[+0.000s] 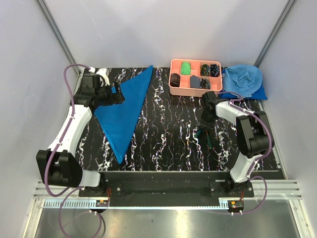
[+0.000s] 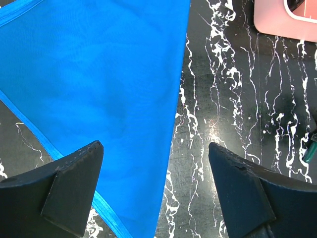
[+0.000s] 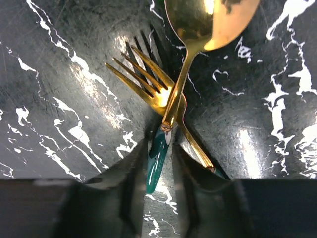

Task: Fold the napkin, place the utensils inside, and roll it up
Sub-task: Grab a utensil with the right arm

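The royal-blue napkin (image 1: 124,111) lies folded into a long triangle on the left of the black marbled table, and it fills the upper left of the left wrist view (image 2: 99,74). My left gripper (image 1: 119,93) (image 2: 154,145) hovers open over the napkin with nothing between its fingers. The fork (image 3: 143,79) and spoon (image 3: 208,20) lie crossed on the table at the right (image 1: 204,135), gold heads pointing away from me. My right gripper (image 1: 205,124) (image 3: 159,148) is low over them. Its jaws stand narrow on either side of the spoon's dark green handle, with a gap still showing. The fork's handle runs under the right finger.
A pink compartment tray (image 1: 172,74) (image 2: 277,20) with small items stands at the back, right of centre. A sky-blue heap of cloth (image 1: 241,79) lies beside it at the back right. Grey walls enclose the table on three sides.
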`<control>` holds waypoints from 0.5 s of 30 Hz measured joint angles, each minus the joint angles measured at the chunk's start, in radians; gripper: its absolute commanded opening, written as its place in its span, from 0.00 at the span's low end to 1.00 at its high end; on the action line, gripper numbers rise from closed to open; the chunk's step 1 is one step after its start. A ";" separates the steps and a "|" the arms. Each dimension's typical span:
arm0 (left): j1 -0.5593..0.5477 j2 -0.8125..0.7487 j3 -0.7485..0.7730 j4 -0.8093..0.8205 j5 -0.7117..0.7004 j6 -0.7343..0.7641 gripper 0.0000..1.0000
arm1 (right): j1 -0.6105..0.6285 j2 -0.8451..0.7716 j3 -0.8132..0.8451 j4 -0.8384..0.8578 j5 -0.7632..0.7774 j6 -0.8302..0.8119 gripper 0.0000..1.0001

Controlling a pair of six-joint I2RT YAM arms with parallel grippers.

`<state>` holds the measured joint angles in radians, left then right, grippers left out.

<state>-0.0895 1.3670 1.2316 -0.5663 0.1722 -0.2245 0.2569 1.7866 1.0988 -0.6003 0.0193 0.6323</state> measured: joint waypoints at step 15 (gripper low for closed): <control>0.061 -0.005 0.000 0.001 0.062 -0.011 0.90 | 0.016 0.006 0.017 -0.011 0.022 -0.005 0.00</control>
<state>-0.0288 1.3624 1.2320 -0.5655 0.2344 -0.2356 0.2726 1.7927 1.1160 -0.6113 0.0414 0.6270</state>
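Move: The spoon's green handle already lies between my right fingertips, not yet gripped. The spoon's middle is about 3 cm ahead and 2 cm to the right, roughly 1 cm below. The fork crosses under it, its middle some 3 cm to my right hand's right and 1 cm back, 1 cm lower. The pink tray stands about 27 cm ahead and 3 cm left of that hand. From my left hand the spoon is around 46 cm right, 2 cm back and 20 cm below. I shut my right fingers on the spoon's green handle, from about a third open to nearly closed, and pinch it just behind the gold neck. My right hand keeps its place low over the table, creeping forward less than half a centimetre, with the fingers still pointing down. ##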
